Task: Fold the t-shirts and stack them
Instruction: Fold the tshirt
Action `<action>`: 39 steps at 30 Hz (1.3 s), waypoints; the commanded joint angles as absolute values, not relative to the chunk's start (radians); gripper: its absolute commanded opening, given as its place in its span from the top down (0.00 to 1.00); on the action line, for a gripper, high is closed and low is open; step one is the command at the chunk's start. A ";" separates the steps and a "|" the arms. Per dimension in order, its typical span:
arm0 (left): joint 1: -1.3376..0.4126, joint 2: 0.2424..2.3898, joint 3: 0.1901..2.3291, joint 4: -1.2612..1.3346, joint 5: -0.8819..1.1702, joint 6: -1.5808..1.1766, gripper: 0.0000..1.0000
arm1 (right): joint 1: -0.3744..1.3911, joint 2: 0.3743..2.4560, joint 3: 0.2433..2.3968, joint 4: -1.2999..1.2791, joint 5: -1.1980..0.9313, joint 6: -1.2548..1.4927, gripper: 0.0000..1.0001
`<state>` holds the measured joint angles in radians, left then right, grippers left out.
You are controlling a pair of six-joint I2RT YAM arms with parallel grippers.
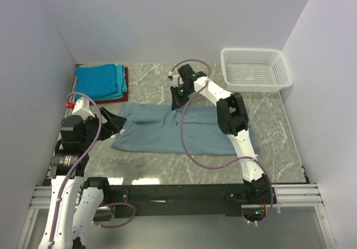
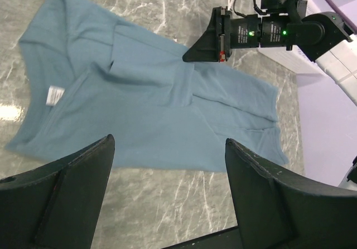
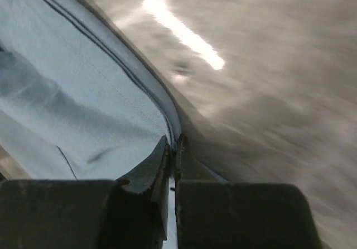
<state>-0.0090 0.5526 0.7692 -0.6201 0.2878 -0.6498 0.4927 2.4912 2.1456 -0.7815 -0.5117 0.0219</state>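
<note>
A large dusty grey-blue t-shirt [image 1: 167,132] lies spread on the marble table, its small white tag [image 2: 54,94] showing in the left wrist view. My right gripper [image 1: 177,104] is at the shirt's far edge. In the right wrist view it [image 3: 174,143] is shut on the hem of the grey-blue cloth [image 3: 72,92]. My left gripper [image 2: 169,140] stands open just off the shirt's left edge with nothing between its fingers. Folded bright blue and teal tees [image 1: 100,80] rest on a red one [image 1: 126,78] at the back left.
A white mesh basket [image 1: 251,50] stands at the back right corner. White walls enclose the table on three sides. The right arm [image 1: 231,118] reaches across the shirt's right half. Bare marble shows along the near edge.
</note>
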 commanded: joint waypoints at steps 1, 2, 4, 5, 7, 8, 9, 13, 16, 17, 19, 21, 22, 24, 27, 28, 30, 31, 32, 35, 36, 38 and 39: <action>-0.008 0.555 0.766 -0.549 0.318 -0.666 0.15 | 0.402 2.413 2.094 -0.707 -0.382 0.106 1.00; -0.008 0.560 0.762 -0.543 0.325 -0.670 0.15 | 0.376 2.410 2.088 -0.698 -0.353 0.116 1.00; -0.008 0.564 0.750 -0.526 0.330 -0.675 0.15 | 0.351 2.405 2.089 -0.695 -0.324 0.141 1.00; -0.008 0.571 0.747 -0.522 0.333 -0.676 0.15 | 0.342 2.402 2.092 -0.690 -0.313 0.144 1.00; -0.008 0.575 0.730 -0.506 0.341 -0.680 0.15 | 0.316 2.396 2.097 -0.684 -0.272 0.150 1.00; -0.008 0.578 0.723 -0.500 0.344 -0.684 0.15 | 0.308 2.396 2.100 -0.675 -0.258 0.152 1.00; -0.008 0.578 0.709 -0.491 0.351 -0.689 0.15 | 0.289 2.393 2.102 -0.667 -0.241 0.156 1.00; -0.008 0.592 0.666 -0.424 0.374 -0.716 0.15 | 0.249 2.404 2.143 -0.653 -0.213 0.172 1.00; -0.008 0.638 0.652 -0.382 0.383 -0.732 0.15 | 0.238 2.417 2.192 -0.664 -0.212 0.149 0.85; -0.008 0.675 0.650 -0.341 0.388 -0.750 0.16 | 0.238 2.419 2.213 -0.675 -0.218 0.140 0.80; -0.008 0.750 0.649 -0.289 0.409 -0.788 0.17 | 0.241 2.419 2.236 -0.689 -0.233 0.120 0.64; -0.008 0.814 0.659 -0.213 0.419 -0.808 0.24 | 0.247 2.402 2.243 -0.689 -0.238 0.109 0.56; -0.009 0.883 0.667 -0.197 0.420 -0.822 0.26 | 0.253 2.381 2.241 -0.687 -0.235 0.095 0.50; -0.009 0.951 0.686 -0.126 0.433 -0.834 0.32 | 0.271 2.358 2.240 -0.689 -0.232 0.069 0.50; -0.050 1.083 0.718 -0.054 0.408 -0.851 0.39 | 0.307 2.309 2.218 -0.690 -0.229 0.028 0.49; -0.070 1.154 0.738 -0.061 0.388 -0.844 0.40 | 0.313 2.280 2.206 -0.692 -0.226 0.017 0.49; -0.132 1.231 0.806 -0.105 0.303 -0.830 0.40 | 0.345 2.238 2.142 -0.690 -0.235 -0.049 0.49; -0.147 1.300 0.827 -0.116 0.272 -0.834 0.40 | 0.356 2.185 2.110 -0.686 -0.247 -0.079 0.49; -0.159 1.334 0.860 -0.124 0.215 -0.838 0.38 | 0.367 2.153 2.024 -0.674 -0.259 -0.115 0.48; -0.192 1.463 0.913 -0.153 0.131 -0.870 0.36 | 0.394 1.979 1.794 -0.600 -0.340 -0.253 0.45; -0.202 1.494 0.949 -0.155 0.082 -0.871 0.36 | 0.399 1.932 1.732 -0.579 -0.362 -0.318 0.45; -0.206 1.600 1.015 -0.161 0.052 -0.884 0.37 | 0.410 1.786 1.566 -0.516 -0.399 -0.362 0.45; -0.207 1.671 1.040 -0.166 0.037 -0.887 0.37 | 0.413 1.693 1.513 -0.502 -0.409 -0.417 0.44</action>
<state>-0.2024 1.5749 0.9585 -0.1650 0.1524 -0.8608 0.4198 1.8820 1.6367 -0.6029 -0.3416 -0.2436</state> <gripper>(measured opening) 0.630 0.552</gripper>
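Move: The right gripper already pinches the t-shirt's far edge. The bare patch it is taken to lies about 12 cm farther out and 15 cm to its right at table height, with the white basket's middle some 15 cm ahead and 34 cm to the right. For the open left gripper, the shirt's left end is roughly 13 cm straight ahead and 23 cm below. The folded stack is about 32 cm ahead and 10 cm left, 22 cm down. Keep the right pinch and drag the shirt's far edge along the table, right and forward towards the basket, about 15 cm across while turning clockwise nearly 30 degrees. Then open, let go, rise some 12 cm and draw back over the shirt. Meanwhile send the left gripper forward and down towards the shirt's left end, slightly right, tipping down 25 degrees and closing partway. ##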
